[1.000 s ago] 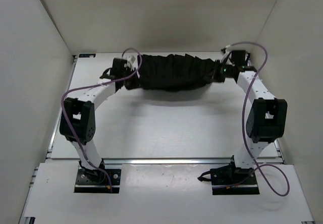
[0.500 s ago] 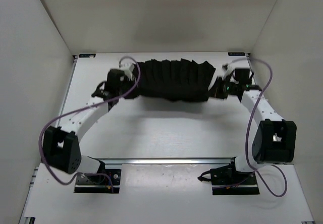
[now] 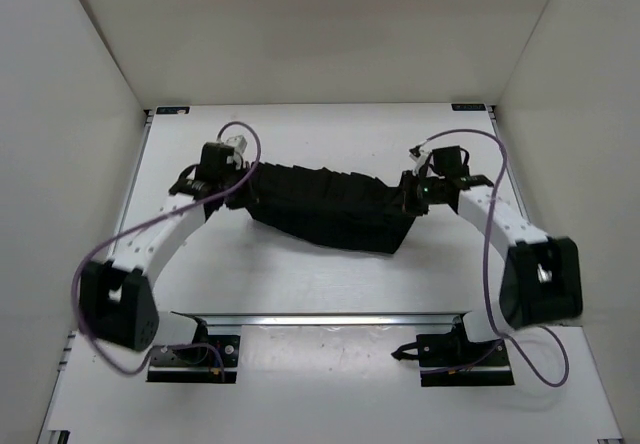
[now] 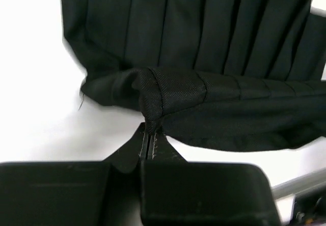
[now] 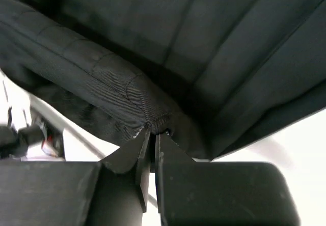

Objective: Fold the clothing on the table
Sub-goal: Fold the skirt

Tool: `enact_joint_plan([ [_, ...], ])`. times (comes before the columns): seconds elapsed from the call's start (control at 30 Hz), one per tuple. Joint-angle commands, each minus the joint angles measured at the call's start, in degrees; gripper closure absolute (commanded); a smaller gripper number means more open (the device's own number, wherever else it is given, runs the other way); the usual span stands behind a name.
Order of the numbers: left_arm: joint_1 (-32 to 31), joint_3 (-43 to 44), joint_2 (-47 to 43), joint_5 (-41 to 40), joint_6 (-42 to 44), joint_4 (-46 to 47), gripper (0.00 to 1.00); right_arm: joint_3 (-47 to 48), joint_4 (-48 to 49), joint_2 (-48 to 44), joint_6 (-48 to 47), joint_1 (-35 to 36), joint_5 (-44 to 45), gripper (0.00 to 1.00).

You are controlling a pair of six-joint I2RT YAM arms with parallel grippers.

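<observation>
The clothing (image 3: pixel 330 207) is a black pleated garment stretched between my two grippers above the white table (image 3: pixel 300 274), sagging toward its lower right corner. My left gripper (image 3: pixel 243 176) is shut on the garment's left end; in the left wrist view the waistband edge (image 4: pixel 173 91) bunches into the closed fingertips (image 4: pixel 149 129). At the other end, my right gripper (image 3: pixel 408 192) is shut on the waistband. The right wrist view shows the thick waistband (image 5: pixel 102 78) pinched at the tips (image 5: pixel 154 133), with pleats (image 5: pixel 244 58) spreading behind.
A metal rail (image 3: pixel 330 318) runs along the table's near edge, in front of both arm bases. White walls (image 3: pixel 60 164) enclose the table on the left, right and back. Purple cables (image 3: pixel 490 224) loop off each arm.
Both arms have drawn the clothing from the far edge toward the near middle of the table, lowering it. The garment now hangs slanted between the grippers.
</observation>
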Motion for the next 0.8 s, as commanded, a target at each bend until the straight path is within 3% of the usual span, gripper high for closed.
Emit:
enact_joint_plan([
  [0.0,2.8,11.8,14.6,0.8,1.2,4.2,1.00,10.5,3.7,10.4,-2.2,-2.4,3.5,1.00],
  [0.13,2.6,34.2,31.0,1.9,2.0,0.2,1.00,22.3,4.6,20.4,1.0,-6.6,5.0,1.00],
  [0.17,2.6,41.5,37.0,1.5,2.0,-2.7,0.86,23.7,4.9,22.2,1.5,-7.8,4.1,1.00],
  [0.2,2.5,45.1,42.7,1.1,2.4,-4.2,0.63,26.2,4.9,24.6,1.5,-8.8,2.8,0.98],
  [0.23,2.7,52.5,47.9,0.3,1.1,-7.6,0.25,29.2,4.5,26.9,1.6,-9.3,1.9,0.81],
  [0.27,2.8,59.1,50.5,0.6,0.3,-10.7,0.02,30.9,4.1,28.5,2.1,-9.3,0.8,0.69],
  [0.33,3.6,64.4,55.2,1.0,-0.5,-12.5,0.02,35.4,3.3,30.6,1.4,-10.7,1.1,0.36],
  [0.37,3.9,64.4,55.4,0.4,-0.5,-11.5,0.01,36.0,3.6,30.7,0.8,-10.3,1.5,0.33],
  [0.43,3.4,61.1,52.7,-1.6,-0.4,-9.1,0.02,37.4,4.4,29.3,-0.4,-9.7,4.4,0.09],
  [0.5,3.2,55.2,49.8,-2.9,0.3,-4.7,0.01,37.2,6.5,28.5,-1.1,-9.4,6.0,0.05],
  [0.63,2.5,44.7,44.5,-2.3,1.4,2.9,0.01,35.0,6.2,28.5,-4.3,-9.8,7.0,0.07],
  [0.77,0.9,42.4,44.6,-2.6,3.2,2.3,0.01,32.8,3.9,31.2,-6.6,-9.5,9.2,0.07],
])
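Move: Both shut grippers already hold the skirt's raised near edge, some 13 cm above the table. Its far edge, where this edge goes, lies about 18 cm ahead and 3 cm right of the left hand; from the right hand it is some 14 cm ahead and 3 cm right. The skirt sags back beneath: the sag's middle is 5 cm behind and 19 cm right of the left hand, its right corner 7 cm behind and 4 cm left of the right hand. Both hands let go of the skirt's near edge on the fly, fingers opening wide midway through a quick forward swing over the skirt towards its far edge. The left reaches about 24 cm out, then eases back some 5 cm while sinking about 8; the right goes about 20 cm forward, drifting right at nearly constant height as its fingers tip up and turn clockwise a little. ##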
